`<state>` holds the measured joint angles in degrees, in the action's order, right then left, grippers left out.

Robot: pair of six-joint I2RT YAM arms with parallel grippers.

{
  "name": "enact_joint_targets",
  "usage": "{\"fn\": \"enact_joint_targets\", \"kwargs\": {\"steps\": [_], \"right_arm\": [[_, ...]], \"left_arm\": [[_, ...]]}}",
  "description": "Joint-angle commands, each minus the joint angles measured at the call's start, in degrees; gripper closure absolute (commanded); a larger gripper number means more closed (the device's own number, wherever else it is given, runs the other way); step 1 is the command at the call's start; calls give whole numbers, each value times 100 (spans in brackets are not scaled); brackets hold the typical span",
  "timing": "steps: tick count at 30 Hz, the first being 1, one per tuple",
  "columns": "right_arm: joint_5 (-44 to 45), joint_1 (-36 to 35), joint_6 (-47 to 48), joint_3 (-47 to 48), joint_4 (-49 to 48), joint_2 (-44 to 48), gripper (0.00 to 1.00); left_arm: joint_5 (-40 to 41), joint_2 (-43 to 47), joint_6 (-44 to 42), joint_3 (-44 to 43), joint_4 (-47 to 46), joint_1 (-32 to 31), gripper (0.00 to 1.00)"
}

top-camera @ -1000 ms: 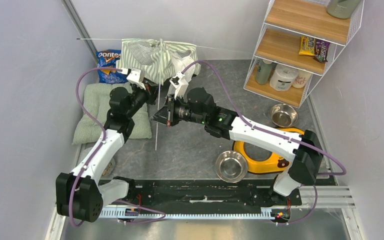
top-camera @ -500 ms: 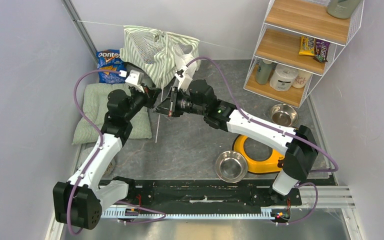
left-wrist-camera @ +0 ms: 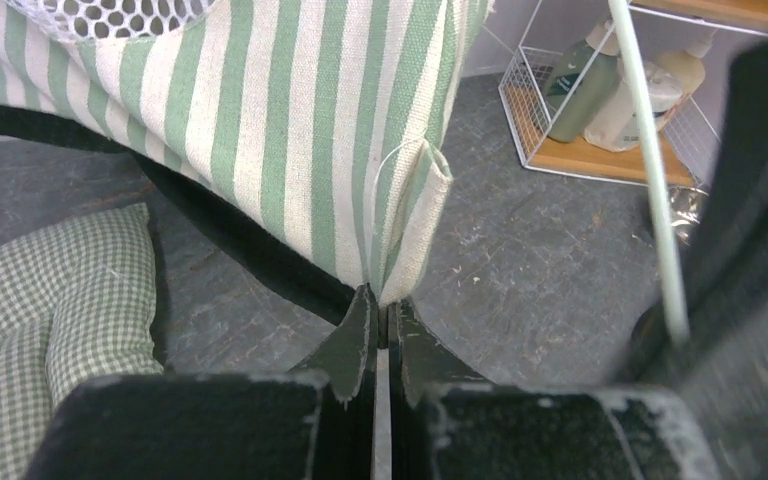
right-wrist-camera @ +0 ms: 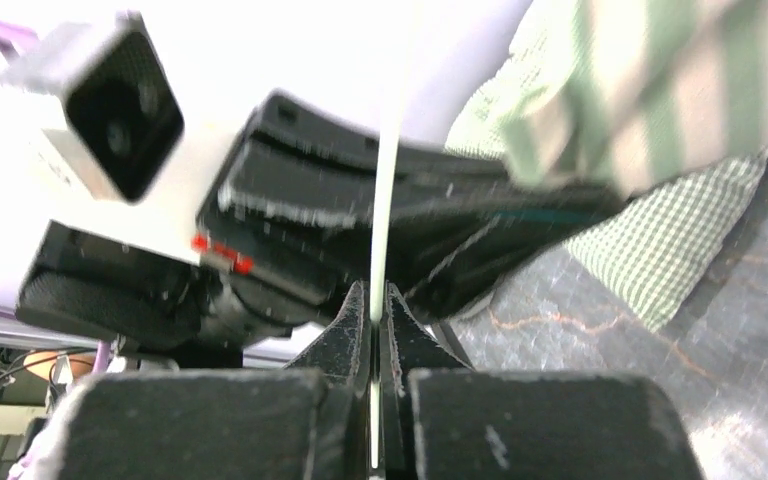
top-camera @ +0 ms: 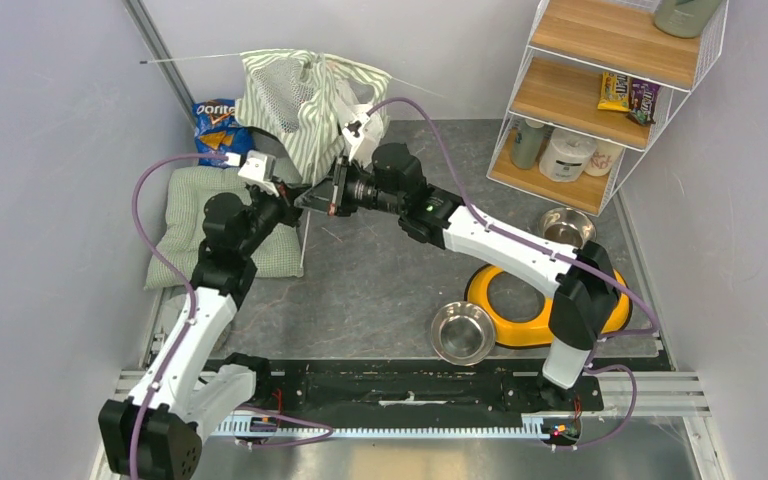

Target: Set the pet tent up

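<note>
The pet tent [top-camera: 305,100], green-and-white striped with white mesh, hangs bunched at the back wall. My left gripper [top-camera: 293,198] is shut on a hemmed corner of its striped fabric [left-wrist-camera: 290,120]; the left wrist view shows the left gripper [left-wrist-camera: 380,305] pinching that corner. My right gripper [top-camera: 316,196], close beside the left one, is shut on a thin pale pole [right-wrist-camera: 385,200] that runs up from the right gripper [right-wrist-camera: 372,300]. The pole's lower length [top-camera: 304,245] hangs to the floor. Another pole [top-camera: 195,58] sticks out left from the tent's top.
A pale green checked cushion [top-camera: 185,215] lies under the left arm, with a Doritos bag [top-camera: 215,125] behind it. A yellow double-bowl holder [top-camera: 540,305], two steel bowls [top-camera: 462,330] [top-camera: 567,228] and a wire shelf [top-camera: 610,90] stand at the right.
Both grippers have moved a little, the right one back, staying close together. The tent fabric has risen higher against the wall. The hanging pole has shifted back with the right gripper.
</note>
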<state>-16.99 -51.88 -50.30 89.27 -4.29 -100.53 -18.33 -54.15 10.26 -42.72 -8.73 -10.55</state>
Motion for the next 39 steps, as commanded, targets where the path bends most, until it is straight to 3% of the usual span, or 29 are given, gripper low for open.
{"fn": "enact_joint_targets", "kwargs": {"steps": [1, 15, 20, 30, 39], "right_arm": [[697, 535, 251, 531, -780, -166, 100], [1258, 670, -42, 505, -1947, -418, 100], [1462, 686, 12, 523, -2038, -457, 100], [1664, 758, 44, 444, -2198, -394, 100], [1664, 676, 265, 422, -2160, -562, 100]], "left_arm": [[-265, 528, 228, 192, 789, -70, 98], [-430, 781, 846, 466, 1838, -73, 98], [-417, 1133, 520, 638, 2303, -74, 98], [-941, 1927, 168, 1245, 2222, -71, 98], [-560, 1644, 1212, 742, 2293, -71, 98]]}}
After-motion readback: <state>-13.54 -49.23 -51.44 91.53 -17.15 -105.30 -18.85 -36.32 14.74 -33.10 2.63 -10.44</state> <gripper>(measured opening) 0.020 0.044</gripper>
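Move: The left fingers already pinch the tent's striped corner. The bare lower end of the tent pole, where this corner is being taken, lies about 9 cm back from them, level sideways and some 15 cm below. The canopy hangs about 12 cm ahead and 12 cm above, level sideways; the checked cushion lies 18 cm left, 5 cm ahead, 25 cm below. From the right hand, which holds the pole, that corner is roughly 7 cm ahead, 2 cm left, 3 cm higher. Back towards its base and down, the left hand draws the pinched corner about 7 cm back and some 3 cm lower, towards the pole's lower end. Meanwhile the right hand keeps its grip on the pole and carries it about 5 cm forward and somewhat up, tipping its fingertips up slightly, so the hands pass each other. Both grippers stay shut. ##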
